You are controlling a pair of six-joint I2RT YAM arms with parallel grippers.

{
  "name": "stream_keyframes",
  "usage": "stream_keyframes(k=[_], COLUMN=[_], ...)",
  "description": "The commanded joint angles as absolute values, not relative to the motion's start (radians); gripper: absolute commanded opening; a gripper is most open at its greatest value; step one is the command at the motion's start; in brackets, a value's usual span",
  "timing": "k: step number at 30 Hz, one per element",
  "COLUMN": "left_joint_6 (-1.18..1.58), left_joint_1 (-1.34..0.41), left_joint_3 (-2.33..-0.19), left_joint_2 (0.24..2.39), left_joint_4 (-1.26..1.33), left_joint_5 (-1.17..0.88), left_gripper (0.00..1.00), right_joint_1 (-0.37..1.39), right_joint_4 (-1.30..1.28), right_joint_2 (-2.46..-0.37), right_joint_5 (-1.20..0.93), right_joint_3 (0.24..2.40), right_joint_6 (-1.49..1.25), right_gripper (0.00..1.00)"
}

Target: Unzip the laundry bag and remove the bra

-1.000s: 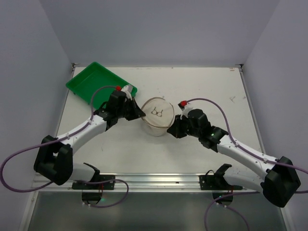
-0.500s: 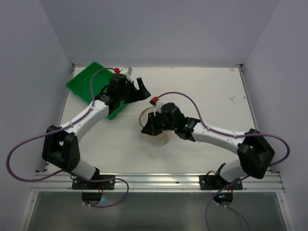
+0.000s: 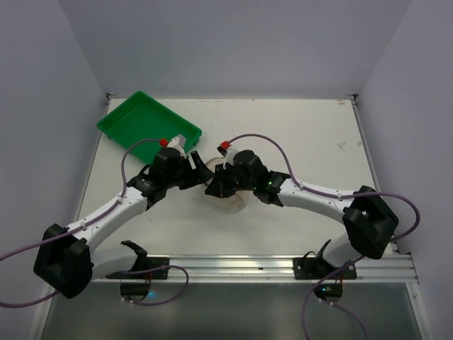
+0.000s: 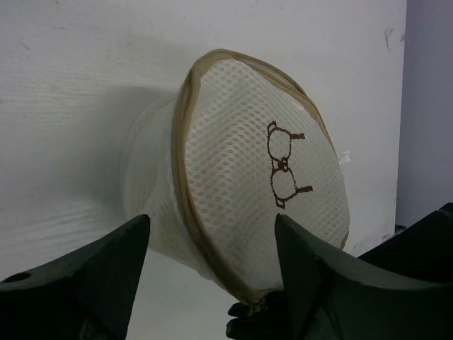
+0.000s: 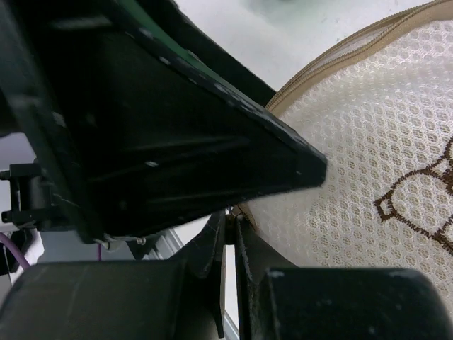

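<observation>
The laundry bag (image 4: pixel 255 156) is a round white mesh drum with a tan zipper rim and a brown glasses mark on its lid. In the left wrist view it is tipped on its side. My left gripper (image 4: pixel 211 227) is open, with its fingers on either side of the bag's lower rim. My right gripper (image 5: pixel 232 219) is shut on the zipper pull at the rim. Its black fingertips (image 4: pixel 258 319) show under the bag. From above, the right arm covers most of the bag (image 3: pixel 228 202), and both grippers (image 3: pixel 200 170) (image 3: pixel 211 190) meet at its left side. The bra is hidden.
A green tray (image 3: pixel 145 120) lies at the back left, just behind the left wrist. One of the left gripper's fingers (image 5: pixel 212 142) fills the upper part of the right wrist view. The arms' cables loop out past the table's sides.
My left gripper opened, swung up toward the tray and came back beside the bag. My right arm crossed over the bag to its left rim, and the bag tipped.
</observation>
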State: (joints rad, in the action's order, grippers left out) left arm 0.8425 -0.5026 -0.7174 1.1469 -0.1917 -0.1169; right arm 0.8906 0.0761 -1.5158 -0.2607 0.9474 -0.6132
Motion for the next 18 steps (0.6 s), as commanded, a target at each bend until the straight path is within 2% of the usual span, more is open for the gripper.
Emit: stream_keyframes(k=[1, 3, 4, 6, 7, 8, 11, 18], left_joint_6=[0.899, 0.919, 0.92, 0.92, 0.919, 0.916, 0.885, 0.851], left_joint_1=[-0.544, -0.555, -0.563, -0.564, -0.563, -0.563, -0.561, -0.558], left_joint_3=[-0.724, -0.719, -0.718, -0.71, -0.709, -0.712, -0.715, -0.621], left_joint_2=[1.18, 1.196, 1.197, 1.184, 1.178, 1.172, 1.144, 1.04], left_joint_4=[-0.094, -0.087, -0.08, -0.08, -0.095, -0.11, -0.164, -0.232], left_joint_5=[-0.126, -0.117, -0.106, -0.092, -0.074, -0.061, -0.028, -0.021], left_gripper=[0.7, 0.6, 0.42, 0.21, 0.04, 0.0, 0.0, 0.0], right_joint_1=[0.905, 0.904, 0.904, 0.904, 0.904, 0.902, 0.884, 0.617], right_joint_4=[0.109, 0.086, 0.08, 0.054, 0.043, 0.029, -0.055, -0.201], right_joint_2=[-1.514, -1.493, -1.48, -1.456, -1.427, -1.41, -1.338, -1.16], right_joint_5=[-0.256, -0.242, -0.232, -0.213, -0.197, -0.177, -0.086, -0.002], right_joint_3=[0.965, 0.953, 0.943, 0.908, 0.894, 0.882, 0.825, 0.658], right_joint_6=[-0.612, -0.603, -0.601, -0.589, -0.584, -0.575, -0.516, -0.494], right_gripper=[0.0, 0.0, 0.0, 0.0, 0.0, 0.0, 0.0, 0.0])
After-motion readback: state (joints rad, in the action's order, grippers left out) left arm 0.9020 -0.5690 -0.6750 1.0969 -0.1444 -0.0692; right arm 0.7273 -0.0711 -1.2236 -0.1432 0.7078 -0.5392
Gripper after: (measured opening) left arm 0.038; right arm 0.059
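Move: The laundry bag's left rim, with its zip, lies almost between the left hand's open fingers, about 2 cm right, 1 cm back and 1 cm below. From that hand the bag's middle is some 8 cm right, 2 cm back and 5 cm down; the green tray is about 19 cm left, 17 cm ahead and 11 cm down. The right hand grips the near-left rim; the bag's right side, where it heads, is roughly 11 cm right, 1 cm ahead and 3 cm below. The bag's left rim gets pinched by the left fingers, which shift about 2 cm right, dip slightly and shut on it, then hold it while rising about 1 cm. Once they are closing, the right hand, still shut on the zip pull, sweeps about 11 cm right along the near rim, away from the left hand, sinking 2 to 3 cm and turning some 13 degrees clockwise. ##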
